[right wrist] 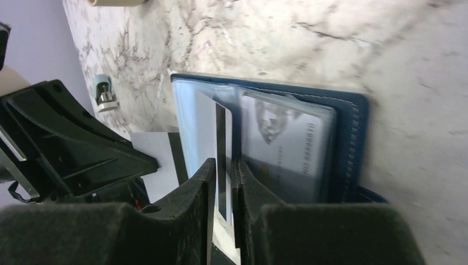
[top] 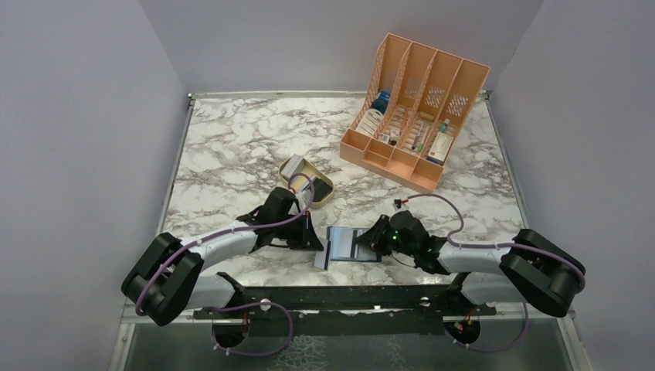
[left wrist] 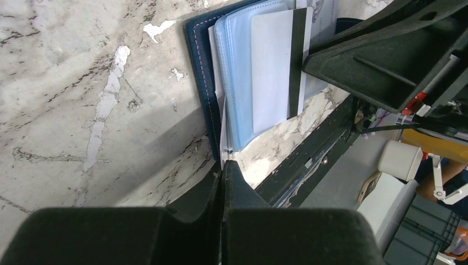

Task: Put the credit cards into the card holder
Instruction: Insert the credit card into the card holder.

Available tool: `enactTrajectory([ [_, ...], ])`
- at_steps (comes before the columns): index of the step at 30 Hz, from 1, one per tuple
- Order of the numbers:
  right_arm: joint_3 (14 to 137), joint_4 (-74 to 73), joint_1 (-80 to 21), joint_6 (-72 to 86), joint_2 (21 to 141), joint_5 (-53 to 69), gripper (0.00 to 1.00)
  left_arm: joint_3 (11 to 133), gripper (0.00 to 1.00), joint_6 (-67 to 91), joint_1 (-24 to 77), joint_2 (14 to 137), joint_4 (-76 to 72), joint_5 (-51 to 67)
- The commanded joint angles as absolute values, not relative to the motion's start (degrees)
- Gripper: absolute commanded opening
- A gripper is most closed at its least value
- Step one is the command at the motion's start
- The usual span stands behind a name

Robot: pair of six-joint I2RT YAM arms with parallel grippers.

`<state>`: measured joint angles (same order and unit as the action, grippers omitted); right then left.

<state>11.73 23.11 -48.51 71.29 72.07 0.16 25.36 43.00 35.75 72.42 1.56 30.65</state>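
The navy card holder (top: 349,246) lies open near the table's front edge, its clear sleeve pages (left wrist: 237,83) fanned out. A white credit card (right wrist: 222,138) with a black stripe stands partly in a sleeve; it also shows in the left wrist view (left wrist: 273,66). My right gripper (right wrist: 225,163) straddles that card's near end, jaws slightly open with a thin gap beside it. Another printed card (right wrist: 287,149) sits in the sleeve to its right. My left gripper (left wrist: 223,165) is shut at the holder's left edge, pinching another white credit card with a black stripe.
A gold tin (top: 307,179) with a greyish flat piece in it sits behind the left gripper (top: 315,241). A peach slotted rack (top: 413,112) holding small items stands at the back right. The black front rail (top: 347,297) runs just below the holder.
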Motion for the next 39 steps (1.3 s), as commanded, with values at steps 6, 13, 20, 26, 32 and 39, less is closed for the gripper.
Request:
enactTrajectory([
  [6, 19.2, 10.5, -50.6, 67.2, 73.3, -3.0, 0.34, 24.5, 0.00, 43.0, 35.9, 72.0, 0.1, 32.1],
  [13, 26.4, 2.1, -50.6, 61.0, 77.2, -3.5, 0.40, 24.6, 0.00, 42.6, 35.9, 72.9, -0.5, 32.1],
  [20, 28.4, 7.7, -51.1, 57.5, 81.6, 1.4, 0.39, 25.0, 0.00, 42.4, 35.9, 74.1, -1.6, 32.1],
  [26, 30.4, 4.4, -51.3, 53.9, 81.9, 0.2, 0.35, 25.9, 0.00, 42.2, 35.9, 74.8, -1.7, 32.0],
  [32, 34.4, -6.7, -51.3, 51.7, 81.3, -3.6, 0.39, 28.1, 0.00, 40.4, 35.8, 73.8, 2.7, 29.6],
  [39, 35.6, -5.6, -51.6, 49.1, 81.3, -2.7, 0.34, 29.2, 0.00, 39.7, 35.8, 72.7, 4.5, 28.0],
])
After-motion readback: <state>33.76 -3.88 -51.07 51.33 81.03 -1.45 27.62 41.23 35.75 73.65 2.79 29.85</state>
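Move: The half-inserted credit card lies with its middle about 3 cm left of the right hand, level with it and some 1 cm below; its free edge is between the fingertips. On the holder's other page the photo card sits about 3 cm to this hand's right and 1 cm back. The striped card in the left fingers is roughly 10 cm to its left, 3 cm back. From the left hand, the half-inserted card lies 7 cm right and 1 cm forward. Open the right fingers from a narrow gap to about two-fifths and push the credit card left into its clear sleeve by its free edge, going some 2.5 cm left and 1.5 cm forward, then ease back right by under 1 cm. Turn the wrist about 25 degrees meanwhile, counter-clockwise and with the fingers pointing more steeply down. Keep the left pinch on the striped card at the holder's left edge. ##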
